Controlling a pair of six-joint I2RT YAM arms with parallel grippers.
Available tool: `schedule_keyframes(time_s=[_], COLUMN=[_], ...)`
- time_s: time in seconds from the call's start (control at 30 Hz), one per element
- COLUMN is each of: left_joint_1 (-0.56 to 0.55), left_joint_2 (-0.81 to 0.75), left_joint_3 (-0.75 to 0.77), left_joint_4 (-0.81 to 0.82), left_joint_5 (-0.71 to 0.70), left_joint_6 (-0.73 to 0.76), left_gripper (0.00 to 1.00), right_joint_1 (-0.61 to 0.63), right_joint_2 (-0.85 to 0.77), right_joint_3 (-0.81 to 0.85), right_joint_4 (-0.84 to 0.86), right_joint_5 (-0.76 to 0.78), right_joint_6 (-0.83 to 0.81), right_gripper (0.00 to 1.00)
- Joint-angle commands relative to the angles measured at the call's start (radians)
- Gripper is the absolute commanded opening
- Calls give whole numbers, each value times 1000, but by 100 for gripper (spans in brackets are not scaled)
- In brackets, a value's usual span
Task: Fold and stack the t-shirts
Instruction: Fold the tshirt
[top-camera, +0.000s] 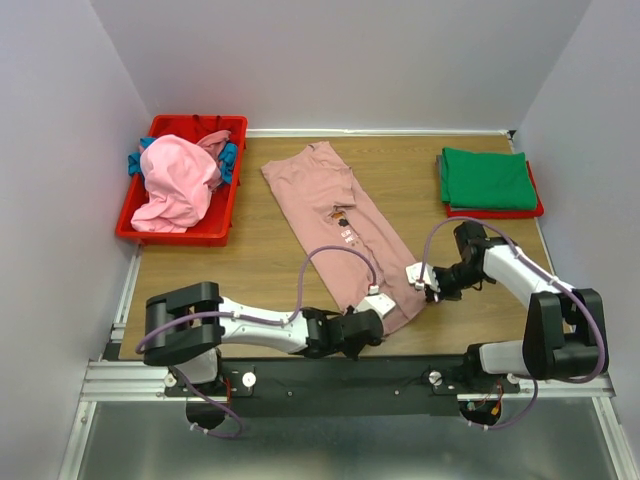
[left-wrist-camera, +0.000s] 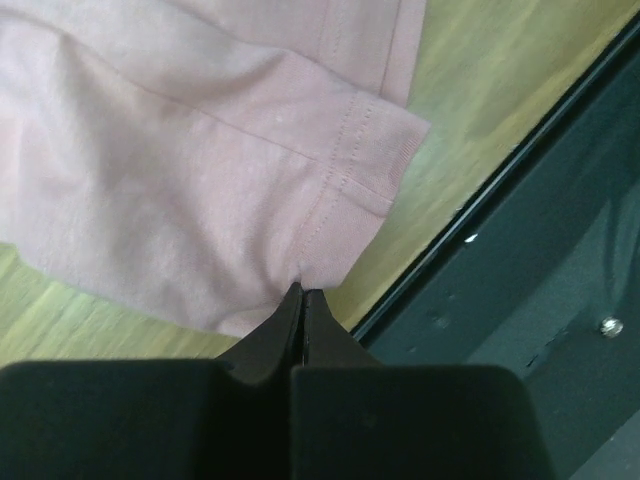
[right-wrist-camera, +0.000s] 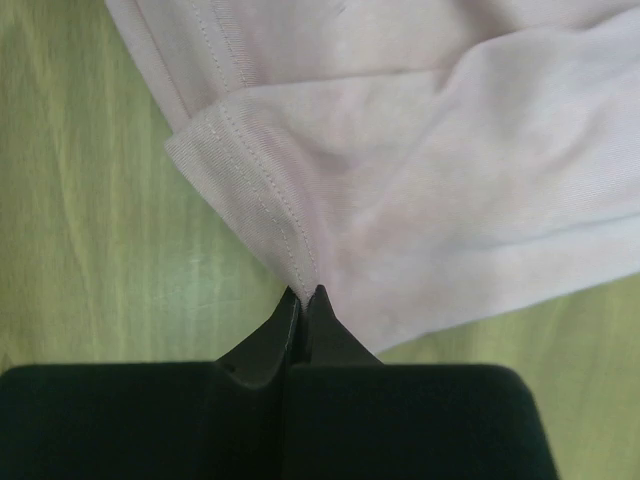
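Note:
A dusty-pink t-shirt (top-camera: 340, 225) with a small print lies folded into a long strip, slanting across the table. My left gripper (top-camera: 372, 322) is shut on its near hem corner (left-wrist-camera: 330, 215), jaws pinching the cloth (left-wrist-camera: 302, 290). At the strip's near right edge my right gripper (top-camera: 430, 285) is shut on the stitched hem (right-wrist-camera: 262, 190), tips (right-wrist-camera: 305, 296) clamped on fabric. A folded green t-shirt (top-camera: 488, 177) rests on a red plastic tray at the far right. A brighter pink t-shirt (top-camera: 175, 185) is heaped over a blue one (top-camera: 229, 160) in the bin.
The red plastic bin (top-camera: 185, 232) stands at the far left. White walls enclose the table on three sides. A black rail (top-camera: 400, 375) runs along the near edge, close to my left gripper (left-wrist-camera: 500, 290). Bare wood (top-camera: 250, 260) lies between bin and shirt.

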Motion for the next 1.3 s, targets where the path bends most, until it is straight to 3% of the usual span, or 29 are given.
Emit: schedule_keyframes(time_s=[0.0,0.23,0.53,0.93,1.27], left_joint_1=[61,238,440,758,867], left_joint_2=[-72,-218,-283,-205,-90], left_joint_3=[-40,-72,3,37,106], left_joint_4=[6,75,103,161,156], left_joint_5=[39,111,213,384,443], left_joint_6=[-6,62,178,223,241], left_gripper=[0,0,0,0,0], right_joint_1=[7,51,123,185,197], right_joint_2=[2,149,399,758,924], right_joint_3=[92,343,724,1138,1319], right_joint_4=[-52,-67,-54,22,48], right_joint_5=[-90,-158,-155,-126,-92], right_joint_6=[45,234,467,697,809], right_gripper=[1,0,0,1,0])
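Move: Both hands already pinch the T-shirt's near hem just above the table. The left hand is bound for the shirt's left edge halfway up, about 24 cm ahead and 12 cm left; the print lies some 27 cm ahead and 6 cm left of the same hand. For the right hand, the right edge halfway up is about 26 cm ahead and 13 cm left, the print roughly 18 cm ahead and 21 cm left, and the green T-shirt 30 cm ahead and 15 cm right. Both hands keep the hem pinched and arc it some 25 cm forward, drifting left, over the shirt's middle. ##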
